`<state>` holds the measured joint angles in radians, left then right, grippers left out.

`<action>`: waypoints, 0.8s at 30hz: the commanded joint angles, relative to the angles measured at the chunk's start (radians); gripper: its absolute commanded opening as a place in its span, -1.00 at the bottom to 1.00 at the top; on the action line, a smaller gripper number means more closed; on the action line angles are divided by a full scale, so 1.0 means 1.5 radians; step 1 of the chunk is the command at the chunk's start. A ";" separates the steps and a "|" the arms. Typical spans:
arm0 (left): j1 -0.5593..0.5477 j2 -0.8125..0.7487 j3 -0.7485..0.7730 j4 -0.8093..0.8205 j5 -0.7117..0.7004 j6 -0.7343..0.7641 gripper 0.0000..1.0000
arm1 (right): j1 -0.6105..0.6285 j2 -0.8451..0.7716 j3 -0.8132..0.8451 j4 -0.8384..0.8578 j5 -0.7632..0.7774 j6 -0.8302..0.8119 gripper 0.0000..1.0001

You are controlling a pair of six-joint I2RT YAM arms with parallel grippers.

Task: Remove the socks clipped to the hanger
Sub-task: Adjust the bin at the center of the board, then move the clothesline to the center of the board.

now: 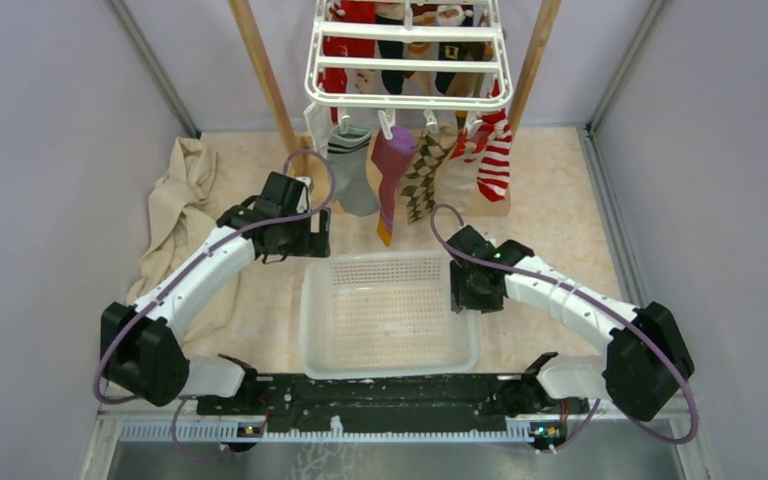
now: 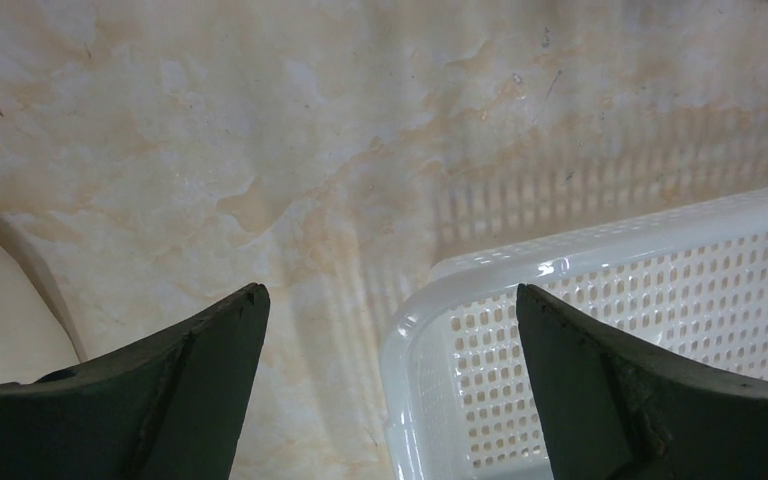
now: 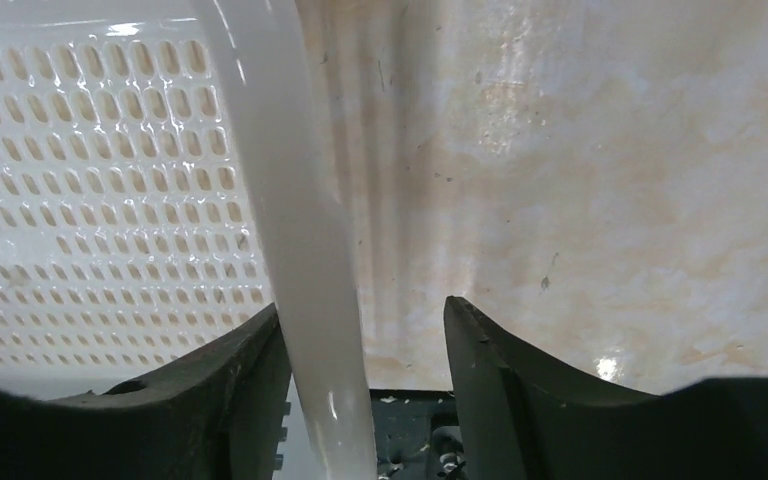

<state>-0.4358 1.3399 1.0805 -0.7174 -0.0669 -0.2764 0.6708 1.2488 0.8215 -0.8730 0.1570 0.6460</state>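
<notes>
The white slatted hanger (image 1: 407,60) hangs at the back between two wooden posts. Socks are clipped under it: a grey one (image 1: 352,170), a magenta one (image 1: 392,165), an argyle one (image 1: 422,172), a red-white striped one (image 1: 495,160), and more red and dark ones higher up. My left gripper (image 1: 315,235) (image 2: 392,300) stands wide open and holds nothing, over the far left corner of the white mesh basket (image 2: 560,255). My right gripper (image 1: 463,290) (image 3: 362,304) is open astride the basket's right rim (image 3: 280,180). Its left finger lies against the rim, while its right finger stands apart.
The mesh basket (image 1: 390,265) sits between the arms at the front edge of the marbled floor. A crumpled beige cloth (image 1: 175,220) lies at the left. The wooden posts (image 1: 265,75) (image 1: 535,55) flank the hanger. Walls close in on both sides.
</notes>
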 commanded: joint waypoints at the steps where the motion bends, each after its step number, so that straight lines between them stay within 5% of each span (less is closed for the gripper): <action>1: 0.002 0.015 0.044 0.006 -0.033 -0.005 0.98 | -0.007 -0.047 0.074 -0.032 0.032 -0.015 0.15; 5: 0.006 0.017 0.082 0.015 -0.081 -0.009 0.98 | -0.050 -0.092 0.131 -0.040 0.046 -0.017 0.16; 15: 0.130 0.112 0.135 0.105 -0.042 -0.009 0.98 | -0.411 -0.095 0.141 0.182 -0.100 -0.033 0.13; 24: 0.174 0.295 0.191 0.193 -0.046 -0.003 0.98 | -0.422 0.121 0.166 0.329 -0.027 -0.067 0.04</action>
<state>-0.1825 1.6970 1.2934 -0.4973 -0.1444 -0.2832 0.0391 1.3300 1.0389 -0.5255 0.0711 0.5930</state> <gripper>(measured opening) 0.989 0.528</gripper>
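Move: The bin's middle lies about 14 cm to the right hand's left, 3 cm back and 3 cm lower; its right rim already stands between that hand's part-open fingers. The striped sock hangs some 23 cm ahead of the right hand, 5 cm to its right and 14 cm up. From the left hand the bin's middle is about 14 cm back, 13 cm right and 10 cm down; the grey sock hangs roughly 8 cm ahead, 6 cm right and 12 cm up. The bin's right rim is left behind: the right hand lifts clear and swings about 18 cm forward and 11 cm right towards the striped sock, rising 13 cm before sinking almost 5, turning some 30 degrees clockwise as its fingers tip outward. The open left hand also leaves the bin, forward and then left, rising before dipping slightly below its start and turning counter-clockwise. ##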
